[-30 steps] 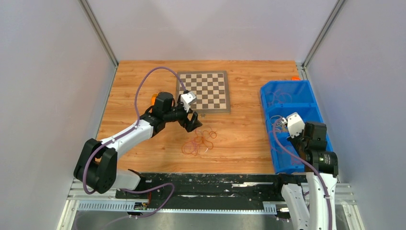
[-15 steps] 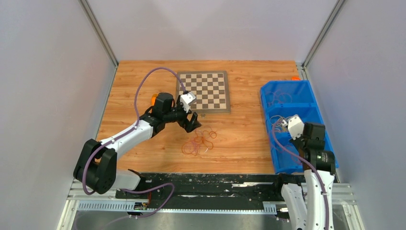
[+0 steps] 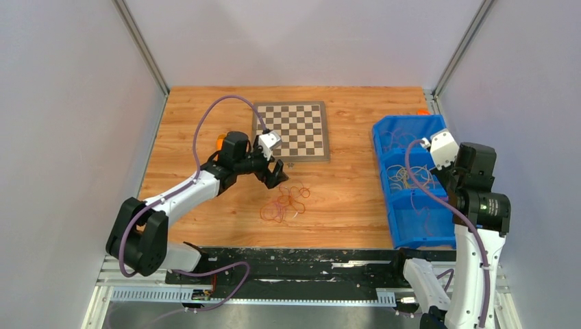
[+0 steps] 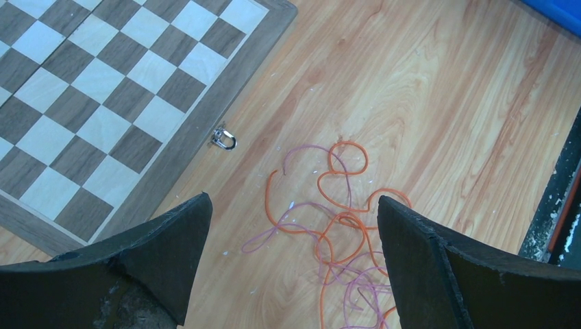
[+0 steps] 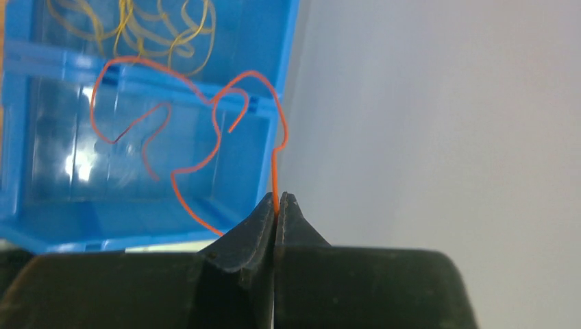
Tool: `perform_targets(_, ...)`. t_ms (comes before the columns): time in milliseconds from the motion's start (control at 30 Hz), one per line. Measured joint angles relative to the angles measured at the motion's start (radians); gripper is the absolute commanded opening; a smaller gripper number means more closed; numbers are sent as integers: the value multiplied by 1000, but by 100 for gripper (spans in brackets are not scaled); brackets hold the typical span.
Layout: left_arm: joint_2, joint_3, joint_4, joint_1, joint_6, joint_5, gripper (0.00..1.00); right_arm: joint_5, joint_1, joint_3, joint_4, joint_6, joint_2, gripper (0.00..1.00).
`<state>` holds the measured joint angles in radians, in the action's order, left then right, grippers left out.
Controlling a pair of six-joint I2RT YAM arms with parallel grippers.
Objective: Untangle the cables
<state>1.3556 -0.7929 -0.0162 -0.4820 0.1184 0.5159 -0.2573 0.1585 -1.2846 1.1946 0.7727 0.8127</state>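
Note:
A tangle of thin orange and purple cables [image 3: 284, 202] lies on the wooden table in front of the chessboard. In the left wrist view the same cables [image 4: 342, 219] loop on the wood between and beyond my fingers. My left gripper [image 4: 293, 200] hangs open just above them, touching nothing; from above it [image 3: 277, 175] sits at the tangle's far left edge. My right gripper [image 5: 277, 200] is shut on one orange cable [image 5: 275, 171], which dangles in curls over the blue bin [image 5: 41, 226]. Yellow cables [image 3: 411, 177] lie in the bin's middle compartment.
The chessboard [image 3: 291, 129] lies behind the tangle, with a small metal ring [image 4: 223, 139] at its near edge. The blue bin [image 3: 384, 137] stands along the table's right side. An orange cylinder [image 3: 220, 142] peeks out behind my left arm. Grey walls enclose the table.
My right arm has lifted and swung back and to the right over the bin, carrying the orange cable and uncovering the yellow cables. The left arm has not moved.

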Motion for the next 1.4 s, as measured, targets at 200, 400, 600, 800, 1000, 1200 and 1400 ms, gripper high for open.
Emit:
perform_targets(200,37,-2,-3,0,0,7,98,-31,0,150,121,25,-72,0)
perform_targets(400,58,-3,-3,6,1,14,98,-59,0,237,174,44,-93,0)
perform_targets(600,75,-9,-6,18,0,29,100,-61,3,416,86,60,-98,1)
perform_targets(800,95,-62,31,60,-43,72,100,35,53,507,-31,97,30,66)
perform_targets(1000,82,-116,77,143,-107,115,100,335,65,150,118,89,209,92)
perform_targets(1200,11,-101,124,164,-153,116,100,631,23,-92,185,30,316,90)
perform_targets(1400,-21,-90,192,284,-238,189,87,784,-197,-46,44,-120,457,86)
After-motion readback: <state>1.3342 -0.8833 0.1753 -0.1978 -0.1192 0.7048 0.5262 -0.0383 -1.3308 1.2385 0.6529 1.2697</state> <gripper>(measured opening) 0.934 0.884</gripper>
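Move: The near compartment of the blue tray, where the held red cable is to go, has its middle about 4 cm ahead of the right hand, 4 cm left and some 27 cm below. The yellow cable in the middle compartment lies roughly 18 cm ahead and 11 cm left. From the open left hand, the orange-purple tangle is about 4 cm back, 5 cm right and 12 cm below; the near compartment is around 8 cm back and 45 cm right. The red cable, still pinched in the right hand, is lowered about 17 cm towards the near compartment as that hand draws back a little and tips its fingers down some 30 degrees. The fingers then open wide, let go, and the hand lifts and swings left and forward across the tray, rolling and turning counter-clockwise. The open left hand dips slightly, then moves left, up and a little forward, away from the tangle. ##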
